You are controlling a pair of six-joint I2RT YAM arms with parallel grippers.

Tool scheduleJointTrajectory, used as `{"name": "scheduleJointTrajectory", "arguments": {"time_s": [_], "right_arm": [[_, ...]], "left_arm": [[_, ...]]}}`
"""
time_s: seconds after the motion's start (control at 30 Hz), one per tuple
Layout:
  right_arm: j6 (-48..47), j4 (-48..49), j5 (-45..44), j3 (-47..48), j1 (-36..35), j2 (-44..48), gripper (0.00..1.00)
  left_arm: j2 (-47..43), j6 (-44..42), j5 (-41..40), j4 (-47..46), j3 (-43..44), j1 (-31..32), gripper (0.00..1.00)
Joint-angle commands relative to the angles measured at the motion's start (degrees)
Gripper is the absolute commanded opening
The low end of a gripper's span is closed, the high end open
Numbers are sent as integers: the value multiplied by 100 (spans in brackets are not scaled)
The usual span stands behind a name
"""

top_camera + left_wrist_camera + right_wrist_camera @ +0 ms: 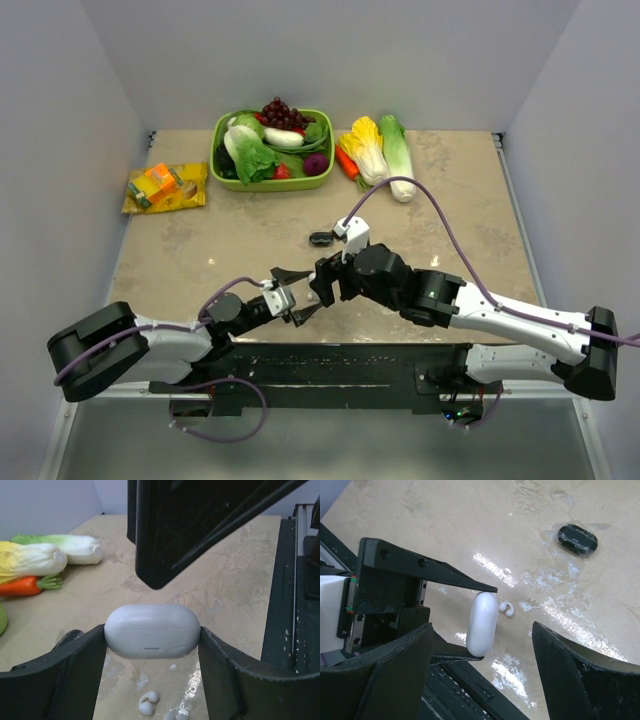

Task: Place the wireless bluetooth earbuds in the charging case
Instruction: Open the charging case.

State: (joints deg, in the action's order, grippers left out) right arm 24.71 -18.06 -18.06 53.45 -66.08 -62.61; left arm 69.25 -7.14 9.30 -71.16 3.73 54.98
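A white charging case (pixel 152 630), lid closed, is held off the table between the fingertips of my left gripper (pixel 152 645). In the right wrist view the case (pixel 481 625) stands on end between the left fingers (pixel 445 575). My right gripper (pixel 480 635) is open wide just beside the case and does not touch it. One of its fingers (pixel 190 525) hangs above and beyond the case. Two white earbuds lie on the table under the case, one (pixel 148 702) in full view and one (pixel 175 716) at the frame's bottom edge. From above, both grippers (pixel 298 292) (pixel 325 275) meet near the table's front.
A black charging case (pixel 320 238) lies closed on the table beyond the grippers. At the back are a green bowl (pixel 300 183) of vegetables, two cabbages with a carrot (pixel 380 150) and an orange snack packet (pixel 165 187). A black rail (pixel 340 365) runs along the near edge.
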Motion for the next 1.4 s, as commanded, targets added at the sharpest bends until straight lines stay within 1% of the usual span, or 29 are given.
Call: {"name": "scheduleJointTrajectory", "arguments": {"time_s": [0.0,0.2,0.43,0.73,1.37], "right_arm": [[69,154,216,34,8,38,82],[113,154,339,-45,96,-137,80],[183,110,312,-115,289,-24,79],[201,75,277,-239,395,433,79],[254,40,163,-423,588,653,79]], "left_arm": [[-386,-279,248,-2184,189,65,0],[-764,-341,336,-1806,242,127,0],[-1045,-438,292,-1463,216,188,0],[-940,-490,204,-1357,260,223,0],[-1002,-517,195,-1225,287,224,0]]}}
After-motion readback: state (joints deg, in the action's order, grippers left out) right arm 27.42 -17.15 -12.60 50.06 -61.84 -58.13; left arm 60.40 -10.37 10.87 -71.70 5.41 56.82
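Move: The left hand already grips the white charging case across its ends, so the case is at its finger pads; the right hand's open fingertips hang about 6 cm above. From the right hand, the charging case lies about 6 cm below, with practically no sideways or forward offset. The black case lies on the table about 13 cm ahead of the charging case, 2 cm to the right and some 14 cm lower; the earbuds are almost straight beneath the charging case, 14 cm down and 1 cm back. The left hand lifts the still-gripped charging case some 6 cm up to the right hand, easing back slightly and tilting its fingers up about 10 degrees, then holds nearly still with its grip unchanged. The right hand, fingers staying wide open, dips a little over 1 cm, rises again and draws about 1.5 cm to its right, ending with one fingertip against the case's palm-side face at the lid seam, where it seems to bear on the lid edge. ##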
